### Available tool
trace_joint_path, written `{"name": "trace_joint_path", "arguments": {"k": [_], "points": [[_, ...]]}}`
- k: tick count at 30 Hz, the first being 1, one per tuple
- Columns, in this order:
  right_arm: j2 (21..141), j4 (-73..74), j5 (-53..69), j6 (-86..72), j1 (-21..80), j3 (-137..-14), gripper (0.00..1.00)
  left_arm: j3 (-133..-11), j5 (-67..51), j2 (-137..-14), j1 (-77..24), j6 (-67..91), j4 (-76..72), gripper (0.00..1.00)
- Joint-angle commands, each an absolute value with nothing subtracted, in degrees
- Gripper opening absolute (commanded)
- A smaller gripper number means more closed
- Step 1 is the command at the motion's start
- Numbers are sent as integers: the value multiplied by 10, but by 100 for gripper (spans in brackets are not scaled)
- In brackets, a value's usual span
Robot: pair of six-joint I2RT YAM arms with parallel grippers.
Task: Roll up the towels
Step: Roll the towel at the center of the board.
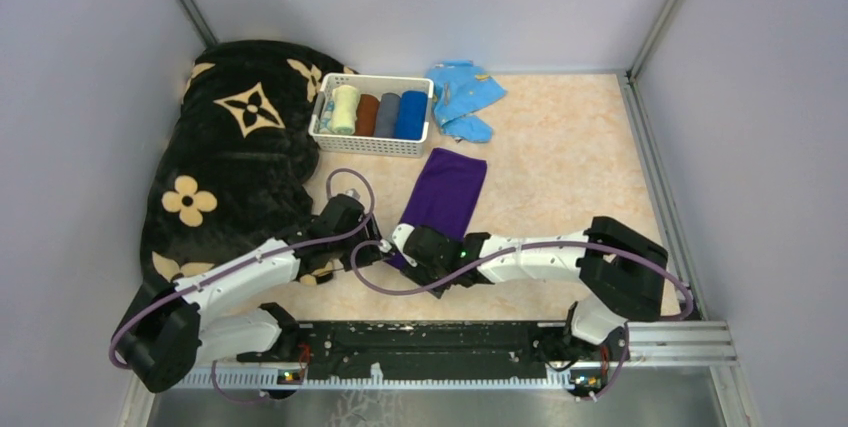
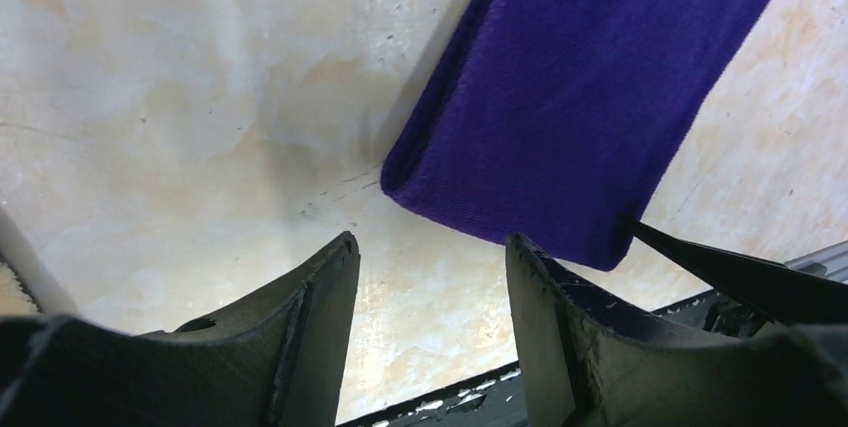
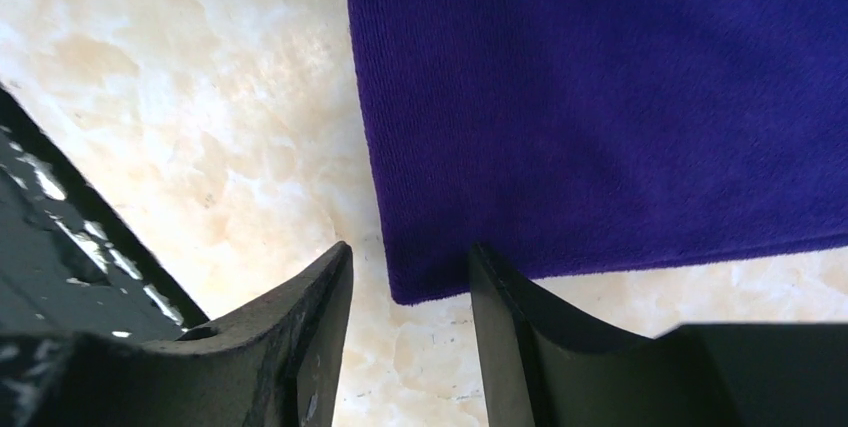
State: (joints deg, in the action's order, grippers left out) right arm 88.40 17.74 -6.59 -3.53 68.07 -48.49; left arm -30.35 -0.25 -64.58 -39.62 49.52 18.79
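Note:
A dark purple towel [image 1: 445, 192] lies flat as a folded strip on the table, its far end toward the basket. Both grippers hover at its near end. My left gripper [image 1: 378, 247] [image 2: 432, 239] is open, and the purple towel [image 2: 590, 77] lies just beyond its right fingertip with nothing between the jaws. My right gripper [image 1: 405, 252] [image 3: 412, 247] is open over the purple towel's [image 3: 600, 97] near right corner, which shows between its fingertips ungripped. A rolled blue towel [image 1: 411, 114] and a rolled pale yellow towel [image 1: 345, 109] sit in the basket.
The white basket [image 1: 372, 144] at the back also holds a brown roll [image 1: 367, 114] and a grey roll [image 1: 387, 114]. A black flowered blanket [image 1: 235, 157] is heaped on the left. A light blue cloth [image 1: 462, 97] lies right of the basket. Walls enclose three sides.

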Motion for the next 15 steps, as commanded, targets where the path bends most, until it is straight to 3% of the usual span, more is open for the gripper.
{"name": "trace_joint_path", "arguments": {"k": [1,8,13,15], "points": [[899,202,-112,-32,701,-505,46,-288,-8,-639,-393,542,183,62],[942,214,-140,-51,711,-499,35,-276,-33,-656,-393,586,158,63],[954,198,-117,-70,711,-494,4,-276,-39,-663,-393,623,154,63],[919,181,-98,-78,710,-486,0,-275,-44,-665,-393,643,152,63]]}}
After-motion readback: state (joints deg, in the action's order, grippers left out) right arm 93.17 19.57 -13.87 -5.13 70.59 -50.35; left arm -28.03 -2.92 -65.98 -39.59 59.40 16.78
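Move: The purple towel's near right corner lies about 2 cm below the right gripper and 1 cm to its right, level fore and aft. The near left corner is some 10 cm to that gripper's left and 5 cm ahead; the towel's middle is roughly 14 cm straight ahead. From the left gripper, the near left corner is about 3 cm ahead and 4 cm down, the near right corner some 9 cm right and 3 cm back. Sink the right gripper about 1.5 cm onto the purple towel's near right corner, its half-open fingers straddling the cloth, then shut them fully to pinch that corner. Meanwhile ease the open left gripper roughly 1.5 cm down and back beside the near left corner, tipping it slightly downward, without closing. ##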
